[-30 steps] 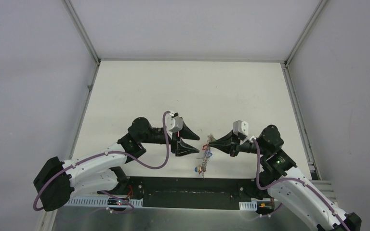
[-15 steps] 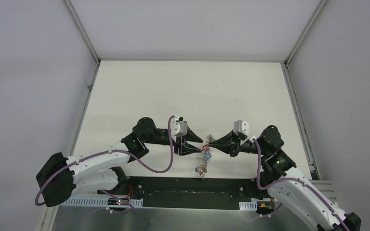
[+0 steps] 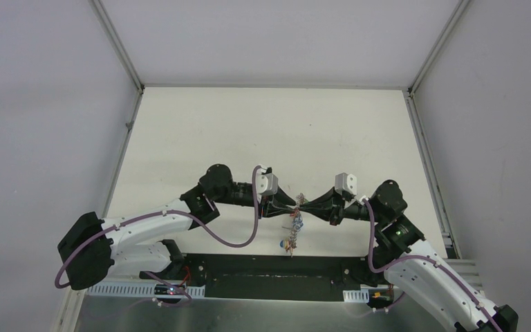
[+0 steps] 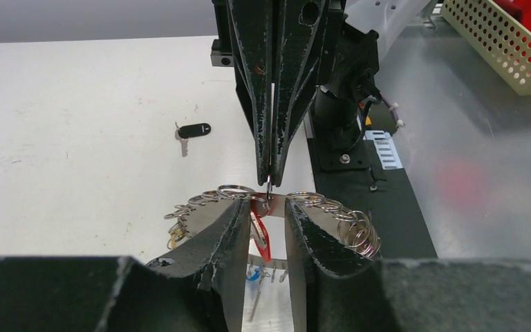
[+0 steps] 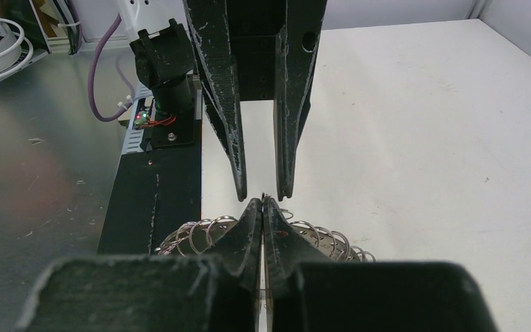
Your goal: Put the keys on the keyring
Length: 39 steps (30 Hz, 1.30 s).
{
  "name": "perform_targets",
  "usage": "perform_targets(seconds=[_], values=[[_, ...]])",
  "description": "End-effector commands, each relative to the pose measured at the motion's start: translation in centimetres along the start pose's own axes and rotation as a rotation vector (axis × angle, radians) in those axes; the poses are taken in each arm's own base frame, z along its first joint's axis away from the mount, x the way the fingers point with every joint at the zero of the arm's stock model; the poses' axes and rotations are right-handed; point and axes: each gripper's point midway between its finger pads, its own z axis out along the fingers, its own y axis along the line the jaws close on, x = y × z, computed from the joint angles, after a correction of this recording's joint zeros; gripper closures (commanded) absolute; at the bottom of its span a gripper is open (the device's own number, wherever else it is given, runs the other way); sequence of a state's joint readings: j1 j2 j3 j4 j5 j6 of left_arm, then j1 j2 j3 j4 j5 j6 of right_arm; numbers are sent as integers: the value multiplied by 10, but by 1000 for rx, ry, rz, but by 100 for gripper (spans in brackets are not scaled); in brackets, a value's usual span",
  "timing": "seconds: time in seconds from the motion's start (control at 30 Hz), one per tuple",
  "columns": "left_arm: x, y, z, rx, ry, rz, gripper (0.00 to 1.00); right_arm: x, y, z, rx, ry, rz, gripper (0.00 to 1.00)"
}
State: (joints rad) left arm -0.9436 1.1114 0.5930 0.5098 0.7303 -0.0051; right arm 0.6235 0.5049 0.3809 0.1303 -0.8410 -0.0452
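The keyring (image 3: 295, 223), a silver band fringed with small rings and tags, hangs between the two grippers above the table's near edge. My right gripper (image 3: 304, 205) is shut on a small ring at its top, seen in the right wrist view (image 5: 263, 203). My left gripper (image 4: 268, 205) faces it tip to tip, its jaws slightly apart on either side of the red key (image 4: 261, 238), which dangles from the keyring (image 4: 342, 214). A gap shows beside the key. The black key (image 4: 193, 130) lies alone on the white table beyond.
A black base plate (image 4: 359, 173) and a brushed metal surface (image 4: 470, 138) run along the table's near edge. A cream perforated basket (image 4: 518, 41) sits off to the side. The left arm's base (image 5: 166, 62) and its purple cable (image 5: 104, 69) stand behind the keyring.
My left gripper has moved right up to the keyring, and its jaws have narrowed around the red key. The right gripper and keyring have stayed in place.
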Motion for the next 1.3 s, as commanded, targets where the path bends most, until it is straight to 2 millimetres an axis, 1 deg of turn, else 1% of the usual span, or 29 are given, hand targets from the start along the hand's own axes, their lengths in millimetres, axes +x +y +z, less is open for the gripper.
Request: perform_targets(seconds=[0.0, 0.1, 0.23, 0.5, 0.57, 0.7, 0.73, 0.97, 1.03, 1.07, 1.17, 1.2, 1.27], values=[[-18, 0, 8, 25, -27, 66, 75, -29, 0, 0, -5, -84, -86, 100], [-17, -2, 9, 31, -25, 66, 76, -29, 1, 0, -6, -85, -86, 100], [-13, -4, 11, 39, -10, 63, 81, -29, 1, 1, -9, -84, -87, 100], [-14, -2, 13, 27, -8, 73, 82, -28, 1, 0, -8, -83, -84, 100], [-14, -2, 14, 32, -8, 72, 86, -28, 0, 0, -6, -82, -82, 100], [-16, -1, 12, 17, -9, 66, 99, -28, 1, 0, -7, -84, -83, 100], [-17, 0, 11, 5, -11, 58, 100, -27, 1, 0, -7, -83, -81, 100], [-19, 9, 5, -88, 48, -22, 100, -26, -2, -2, 23, -88, -77, 99], [-21, 10, 1, -107, 75, -23, 100, -28, -5, -3, 49, -92, -68, 85], [-22, 10, -2, -117, 92, -25, 100, -29, -8, -4, 72, -97, -59, 74], [-27, 11, -10, -143, 149, -30, 100, -35, -22, -8, 183, -119, 49, 39], [-25, 10, -13, -151, 183, -43, 100, -36, -27, -9, 219, -122, 81, 33], [-25, 10, -18, -165, 242, -65, 100, -38, -29, -10, 241, -120, 109, 27]])
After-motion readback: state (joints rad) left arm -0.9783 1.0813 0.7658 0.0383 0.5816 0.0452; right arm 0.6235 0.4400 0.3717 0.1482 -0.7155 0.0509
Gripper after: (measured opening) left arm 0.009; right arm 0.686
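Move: The left hand, fingers part open and pointing right, is almost on the small wire loop at the top of the keyring, about 1 cm to its right, 1 cm below and level fore and aft. The red key tag hangs some 3 cm below that hand and 1 cm to its right, level fore and aft; the keyring's middle is about 6 cm below and 1 cm right, also level. The right hand still pinches the keyring's top; the loop lies about 1 cm to its left, level in depth and height. The left hand eases only about 1 cm right and down onto the keyring's top edge, closes its part-open fingers and pinches the loop there, while the right hand keeps still with its own grip shut. Once the left is shut, the right spreads its fingers wide, comes free and starts drawing off up and forward by some 2 cm, as the left carries the keyring about 1.5 cm back to the left and slightly forward, its fingertips dipping roughly 15 degrees. ##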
